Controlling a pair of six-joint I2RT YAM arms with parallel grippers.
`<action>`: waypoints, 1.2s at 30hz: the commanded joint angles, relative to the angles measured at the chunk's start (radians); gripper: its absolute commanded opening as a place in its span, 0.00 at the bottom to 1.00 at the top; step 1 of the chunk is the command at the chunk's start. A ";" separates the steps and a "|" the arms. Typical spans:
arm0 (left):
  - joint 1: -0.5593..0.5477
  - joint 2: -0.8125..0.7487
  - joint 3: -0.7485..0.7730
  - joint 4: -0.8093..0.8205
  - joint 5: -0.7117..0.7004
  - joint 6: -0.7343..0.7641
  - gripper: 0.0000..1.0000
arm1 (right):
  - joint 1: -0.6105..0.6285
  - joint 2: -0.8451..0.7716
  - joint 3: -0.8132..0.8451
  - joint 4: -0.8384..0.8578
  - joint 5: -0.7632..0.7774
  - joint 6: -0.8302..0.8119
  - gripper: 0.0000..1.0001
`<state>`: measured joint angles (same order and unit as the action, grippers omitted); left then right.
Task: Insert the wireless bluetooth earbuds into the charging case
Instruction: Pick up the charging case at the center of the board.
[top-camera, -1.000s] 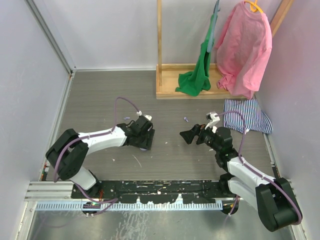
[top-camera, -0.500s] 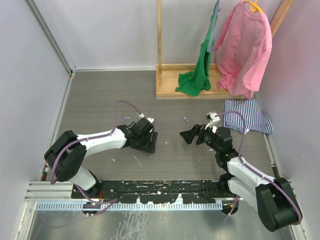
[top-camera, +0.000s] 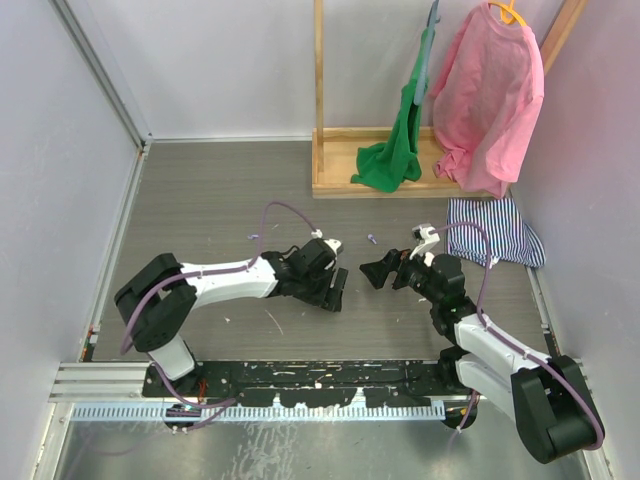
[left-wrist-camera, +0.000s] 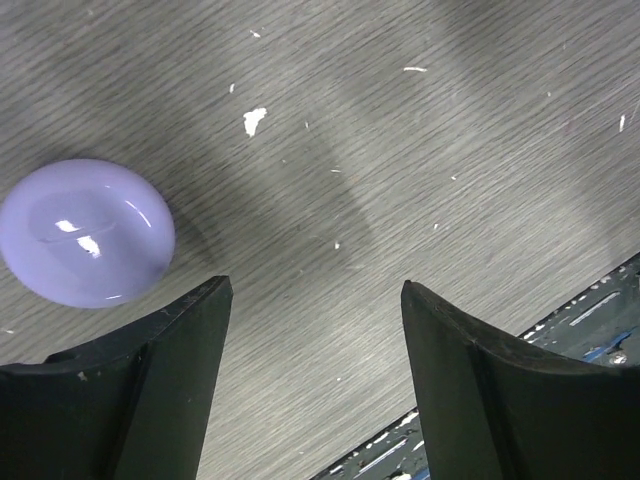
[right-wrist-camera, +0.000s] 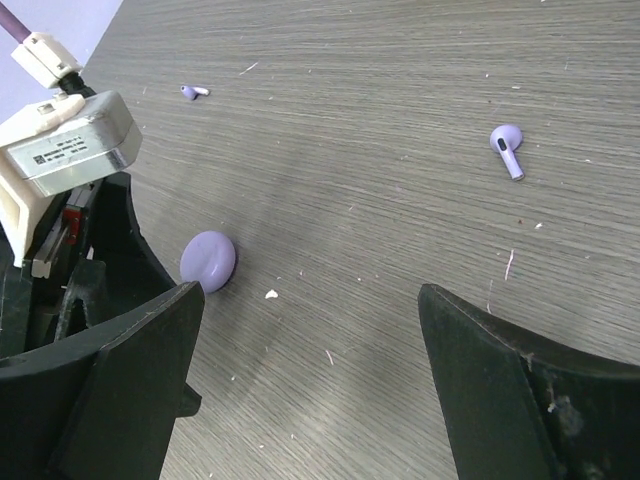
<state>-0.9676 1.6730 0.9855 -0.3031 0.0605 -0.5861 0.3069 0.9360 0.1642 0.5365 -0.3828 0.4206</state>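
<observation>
A closed lilac charging case, a smooth round puck, lies on the grey table just left of my left gripper. That gripper is open with only bare table between its fingers. The right wrist view shows the case beside the left gripper's body. One lilac earbud lies further out at the right, another far back at the left. My right gripper is open and empty, pointing at the case. In the top view both earbuds show; the case is hidden under the left gripper.
A wooden rack with a green cloth and a pink shirt stands at the back. A striped cloth lies at the right. Grey walls close both sides. A metal rail runs along the near edge.
My left arm has swung right toward the table's middle, close to the right gripper, and its jaws have widened a little. The right arm has not moved.
</observation>
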 joint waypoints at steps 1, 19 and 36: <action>0.001 -0.074 0.031 -0.015 -0.042 0.062 0.71 | 0.006 -0.023 0.000 0.040 0.011 -0.016 0.94; 0.029 -0.071 0.089 -0.185 -0.324 0.169 0.77 | 0.007 -0.003 -0.009 0.059 0.013 -0.016 0.94; 0.030 0.101 0.097 -0.082 -0.368 0.024 0.70 | 0.007 0.027 0.000 0.061 0.004 -0.015 0.94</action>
<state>-0.9421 1.7500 1.0527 -0.4320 -0.2623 -0.5468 0.3069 0.9527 0.1566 0.5388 -0.3794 0.4198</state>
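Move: The charging case lies on the board about 6 cm ahead of the open left hand, 5 cm to its left and roughly 4 cm below it. One earbud lies some 14 cm ahead of that hand and 17 cm to its left; the other is about 13 cm ahead and 8 cm to its right, both 5 cm down. From the right hand, the case is about 13 cm to the left, level with it fore and aft, and some 10 cm below. The charging case is brought between the left hand's open fingers: the hand arcs about 5 cm forward and 5 cm left, first rising some 4 cm, then sinking about 6 cm over the case to finish lower than it began. On the way the wrist tilts some 20 degrees, swinging the fingertips from rightward to more forward while they still point down. The fingers stay open. ##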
